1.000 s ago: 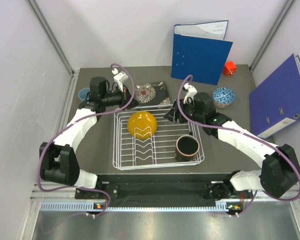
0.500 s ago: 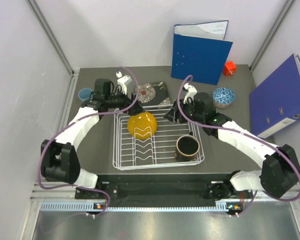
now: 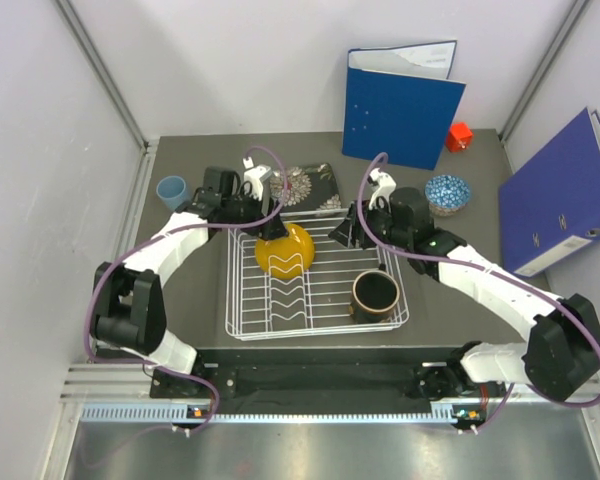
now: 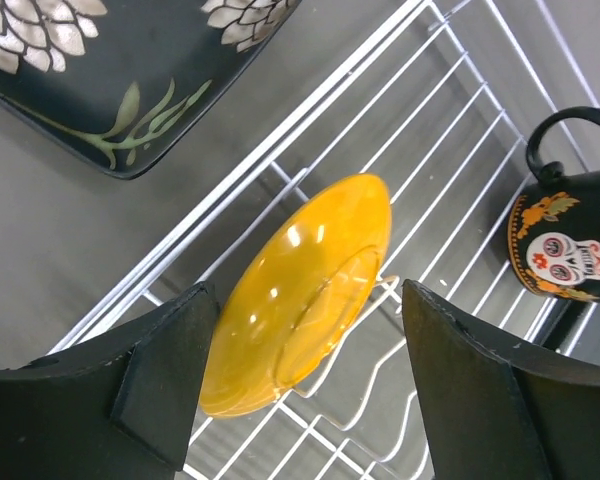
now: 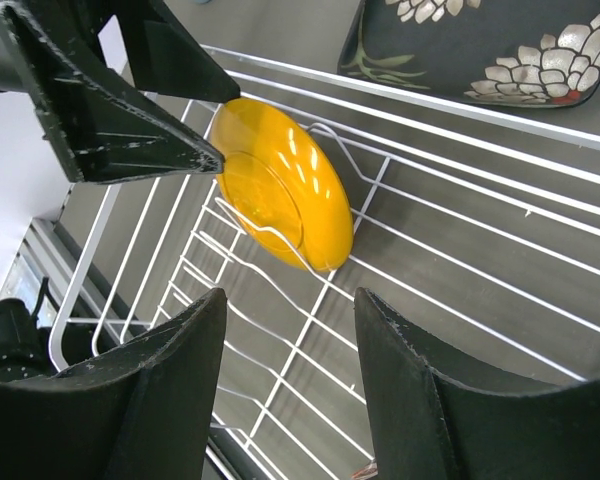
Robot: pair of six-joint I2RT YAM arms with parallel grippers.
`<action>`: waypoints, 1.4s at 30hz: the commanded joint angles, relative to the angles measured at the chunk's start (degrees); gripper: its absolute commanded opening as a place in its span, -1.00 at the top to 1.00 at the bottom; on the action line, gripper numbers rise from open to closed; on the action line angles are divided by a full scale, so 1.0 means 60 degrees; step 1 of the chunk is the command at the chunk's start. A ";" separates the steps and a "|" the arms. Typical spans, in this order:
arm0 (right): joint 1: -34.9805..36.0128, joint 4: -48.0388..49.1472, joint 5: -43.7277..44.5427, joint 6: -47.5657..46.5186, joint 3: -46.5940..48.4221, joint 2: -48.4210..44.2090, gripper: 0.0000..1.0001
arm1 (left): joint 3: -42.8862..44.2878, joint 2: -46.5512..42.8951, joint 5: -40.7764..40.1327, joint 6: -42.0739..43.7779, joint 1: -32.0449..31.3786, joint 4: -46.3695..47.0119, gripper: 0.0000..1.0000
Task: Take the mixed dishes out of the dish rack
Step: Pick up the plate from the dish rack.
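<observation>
The white wire dish rack sits mid-table. A small yellow round dish leans on edge in its wavy dividers, and a dark mug with a skull picture stands at its front right. My left gripper hangs open over the dish, whose rim lies between the two fingers. My right gripper is open above the rack's back right, with nothing between its fingers. On the table stand the black flowered plate, the light blue cup and the speckled bowl.
Two blue ring binders stand at the back and along the right side, with a small red block between them. Grey walls and metal posts close in the table on three sides. Both arms reach toward each other over the rack's back edge.
My left gripper opened and moved down to straddle the yellow dish. The right arm has not moved.
</observation>
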 commanded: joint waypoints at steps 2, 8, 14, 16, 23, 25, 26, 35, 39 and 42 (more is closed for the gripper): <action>0.0189 0.0436 -0.0112 -0.0036 0.0031 -0.0055 -0.08 | -0.0517 -0.0374 -0.0218 0.0032 -0.0274 0.0237 -0.57; 0.0262 0.0510 -0.0127 0.0008 0.0017 0.0033 -0.08 | -0.0913 -0.0346 -0.0279 -0.0027 -0.0363 0.0472 -0.48; 0.0291 0.0539 -0.0097 0.0008 -0.0013 0.0076 -0.08 | -0.1221 -0.0360 -0.0072 -0.0041 -0.0655 0.0413 -0.01; 0.0291 0.0553 -0.0097 0.0008 -0.0013 0.0135 -0.08 | -0.1235 -0.0404 -0.0102 0.0002 -0.0772 0.0311 0.05; 0.0306 0.0554 -0.0097 0.0008 0.0060 0.0267 -0.08 | -0.1133 -0.0243 0.0059 0.0076 -0.0832 0.0223 0.81; 0.0291 0.0539 -0.0082 0.0008 0.0031 0.0253 -0.08 | -0.1075 -0.0199 0.0030 0.0105 -0.0832 0.0223 1.00; 0.0291 0.0539 -0.0053 0.0008 0.0046 0.0238 -0.08 | -0.1016 -0.0170 0.0059 0.0119 -0.0832 0.0208 1.00; 0.0292 0.0539 -0.0053 -0.0006 0.0075 0.0326 -0.08 | -0.0753 -0.0711 -0.0131 0.0178 -0.0832 0.0193 1.00; 0.0292 0.0524 -0.0068 0.0008 0.0104 0.0384 -0.07 | -0.0460 -0.0916 -0.0292 0.0222 -0.0832 0.0047 1.00; 0.0306 0.0510 -0.0068 0.0023 0.0119 0.0355 -0.08 | -0.0401 -0.1106 -0.0292 0.0222 -0.0832 0.0148 1.00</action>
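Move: From the left hand, the middle of the yellow plate standing in the dish rack lies about 4 cm to the right, 3 cm back and 5 cm lower, with its upper left edge near the open fingertips. The square black tray lies about 7 cm right, 11 cm ahead and 13 cm lower, beyond the rack, while the black mug sits about 22 cm right, 13 cm back and 8 cm down. From the right hand, the plate is roughly 14 cm left, level fore-and-aft and 10 cm lower. The left hand sinks about 2.5 cm over the yellow plate's upper left edge while its wide-open fingers start to close, then travels some 2 cm back and 2 cm to the right as they narrow around the edge. By the end the fingers pinch the plate between them, their grip effort risen, and the hand eases up about 2 cm with the wrist hardly turning. ##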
